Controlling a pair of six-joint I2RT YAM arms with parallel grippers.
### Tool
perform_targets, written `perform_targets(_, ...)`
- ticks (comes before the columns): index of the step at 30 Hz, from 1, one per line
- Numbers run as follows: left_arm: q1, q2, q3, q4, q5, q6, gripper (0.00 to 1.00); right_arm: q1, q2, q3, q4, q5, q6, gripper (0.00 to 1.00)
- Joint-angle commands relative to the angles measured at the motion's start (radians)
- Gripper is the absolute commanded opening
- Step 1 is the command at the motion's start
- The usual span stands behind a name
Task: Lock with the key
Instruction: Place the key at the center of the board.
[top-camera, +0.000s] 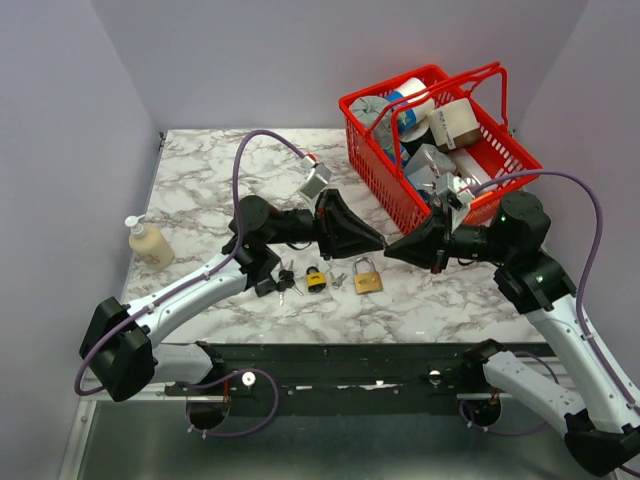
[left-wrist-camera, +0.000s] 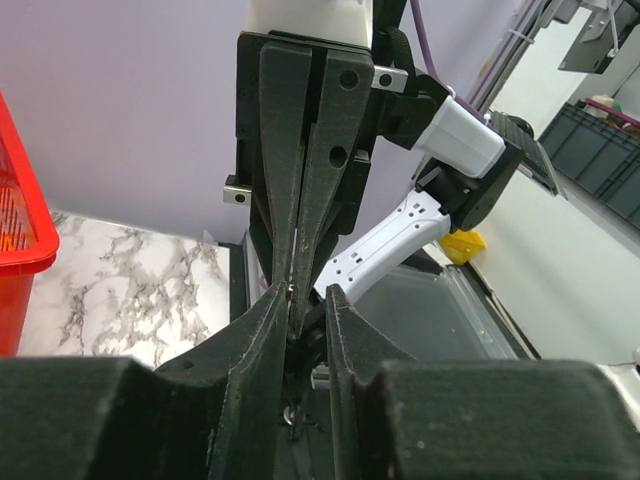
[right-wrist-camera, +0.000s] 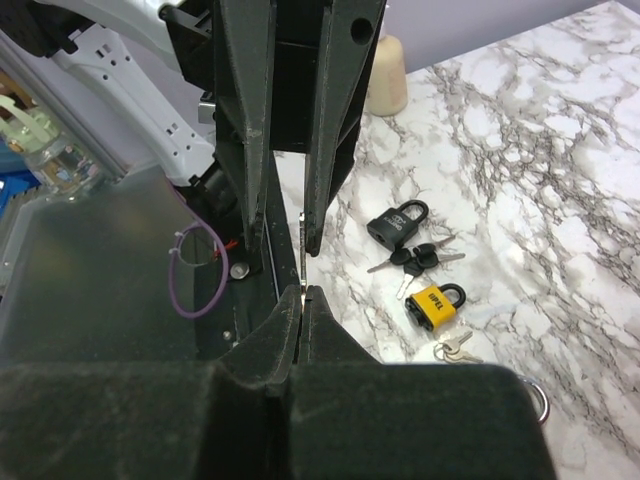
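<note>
My two grippers meet tip to tip above the marble table (top-camera: 200, 180). The right gripper (top-camera: 392, 250) (right-wrist-camera: 303, 293) is shut on a thin silver key (right-wrist-camera: 303, 250) that sticks out toward the left gripper (top-camera: 378, 242) (left-wrist-camera: 305, 292). The left gripper's jaws stand a little apart around the key blade and the right fingertips (left-wrist-camera: 300, 200), with a gap still showing. Below on the table lie a brass padlock (top-camera: 367, 278), a yellow padlock (top-camera: 316, 278) (right-wrist-camera: 436, 303) and a black padlock (right-wrist-camera: 398, 222).
Black-headed keys (right-wrist-camera: 425, 258) and a small silver key pair (right-wrist-camera: 455, 345) lie among the padlocks. A red basket (top-camera: 372, 165) (left-wrist-camera: 20, 200) full of items stands at the back right. A soap bottle (top-camera: 150, 243) stands at the left edge.
</note>
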Motion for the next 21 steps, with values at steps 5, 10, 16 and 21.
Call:
perform_targets(5,-0.011,0.011,0.033,0.057,-0.037,-0.009,0.14,-0.001,0.01,-0.011,0.033,-0.03,0.032,0.01)
perform_targets(10,-0.02,0.024,0.047,0.042,-0.043,-0.017,0.0,0.0,0.009,-0.008,0.034,-0.026,0.036,0.01)
perform_targets(16,0.001,0.011,0.008,-0.004,-0.065,-0.05,0.0,-0.001,0.023,0.028,-0.051,0.023,0.021,0.65)
perform_targets(21,0.075,0.023,-0.107,-0.007,-0.036,-0.19,0.0,-0.001,0.004,0.195,-0.34,0.255,-0.116,1.0)
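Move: The key is pinched in the right hand, about 2 cm to the left of its hand point. Its free end already reaches between the left hand's part-open fingers, so for that hand it lies about 1 cm to the right, at the same height. On the table some 22 cm below, the brass padlock lies about 12 cm ahead of the left hand and 1 cm to its left; level with the padlock, the small keys are about 6 cm and the yellow padlock 11 cm to its left. The left fingers shut and pinch the key's free end, the hand otherwise nearly in place, while the right keeps its grip. Only then do the right fingers spring wide open and let go of the key, with that hand just beginning to shift forward by about 1 cm. Last, the left hand starts off with the key, about 1.5 cm forward and slightly down, tipping some 5 degrees. ##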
